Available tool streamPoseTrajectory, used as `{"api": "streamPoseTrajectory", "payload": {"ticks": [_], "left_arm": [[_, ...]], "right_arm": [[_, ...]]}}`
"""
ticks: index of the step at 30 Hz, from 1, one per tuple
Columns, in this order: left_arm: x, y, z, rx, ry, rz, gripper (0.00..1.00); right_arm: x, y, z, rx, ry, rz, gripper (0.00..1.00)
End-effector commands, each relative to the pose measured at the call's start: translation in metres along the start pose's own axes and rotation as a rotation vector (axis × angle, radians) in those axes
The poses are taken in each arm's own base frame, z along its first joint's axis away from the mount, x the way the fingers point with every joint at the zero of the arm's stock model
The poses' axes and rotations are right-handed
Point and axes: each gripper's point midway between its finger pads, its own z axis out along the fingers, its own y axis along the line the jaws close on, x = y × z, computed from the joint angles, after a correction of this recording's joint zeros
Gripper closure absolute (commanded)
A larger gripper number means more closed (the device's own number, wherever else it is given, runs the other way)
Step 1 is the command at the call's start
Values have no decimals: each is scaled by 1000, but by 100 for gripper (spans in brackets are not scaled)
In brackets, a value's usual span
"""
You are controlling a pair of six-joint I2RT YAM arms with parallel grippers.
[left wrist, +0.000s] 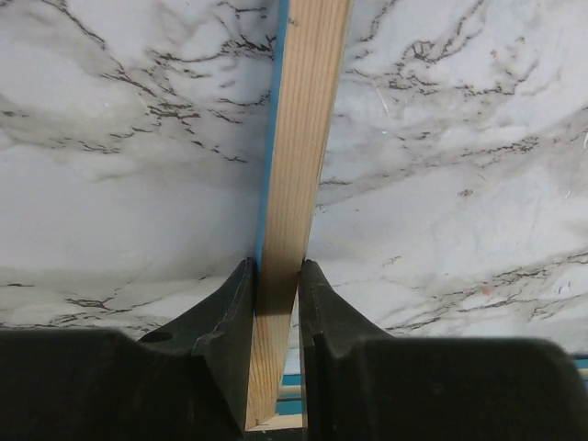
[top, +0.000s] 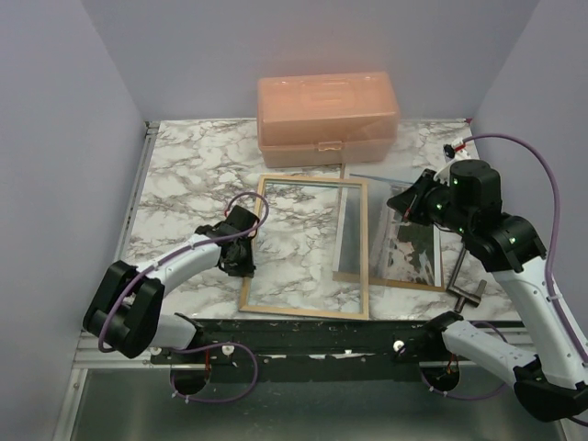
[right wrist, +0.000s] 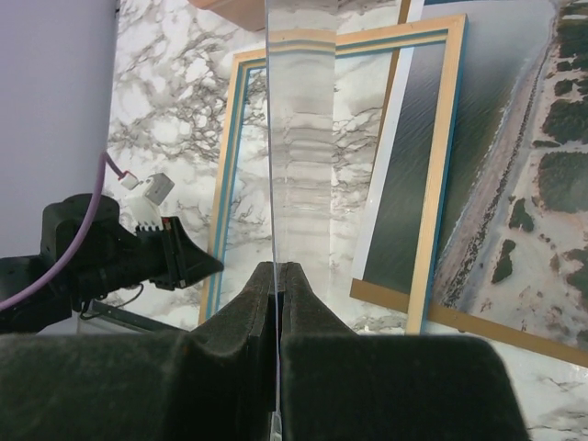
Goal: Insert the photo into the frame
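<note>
The frame lies flat mid-table with its light wood side up. My left gripper sits at its left rim. In the left wrist view the fingers press both sides of the wooden rim, with a blue edge beside it. My right gripper hovers over the frame's right side, shut on a thin clear pane held edge-on. The photo lies face up at the right on a brown backing board, its left part under the frame's right rim.
A peach plastic box stands at the back, just beyond the frame. A metal clamp sits by the photo's near right corner. Purple walls close in the marble table on three sides.
</note>
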Motion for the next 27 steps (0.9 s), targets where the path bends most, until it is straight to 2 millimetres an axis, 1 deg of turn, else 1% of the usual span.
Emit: {"api": "streamPoseTrajectory", "payload": {"ticks": [1,3,6,11,14,18,19,23,27], "left_arm": [[18,-13,-4,54,21,-36,90],[23,-19,-7,67,21,-46,93],[27,-32,-13,99,4,-38,95],[27,-46,-23,116,-30,-6,96],[29,-52,-26,131,-34,4,97],[34,-53,-22,128,-22,14,98],[36,-53,-20,133,-17,16,100],[43,-56,-12,145,5,15,100],[44,-59,-10,159,0,38,100]], "right_arm": [[-4,12,1,-67,-20,19,99],[-2,13,2,-72,-14,20,99],[0,13,3,-80,-11,26,100],[0,17,3,-99,-9,30,99],[0,18,3,-105,-8,33,99],[2,19,4,-112,0,38,99],[2,19,4,-114,1,38,99],[5,18,7,-115,7,43,99],[7,18,9,-116,17,43,99]]}}
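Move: The left hand already grips the frame's left rail, roughly 9 cm from its near corner; the frame's middle lies about 17 cm to the right and 7 cm ahead, at nearly the same height. The near table edge is some 12 cm straight back and 2 cm lower, and the photo is about 39 cm right and 12 cm ahead. From the right hand, holding the clear sheet up, the frame's middle is about 19 cm left, 4 cm ahead and 30 cm down. Back and to the right, about 4.5 cm each way, the left hand drags the frame by its left rail towards the near table edge, quickly at first and then easing almost to a stop. Its fingers keep their pinch, the wrist turning only slightly clockwise. The right hand keeps hold of the raised clear sheet and drifts some 1.5 cm left. ##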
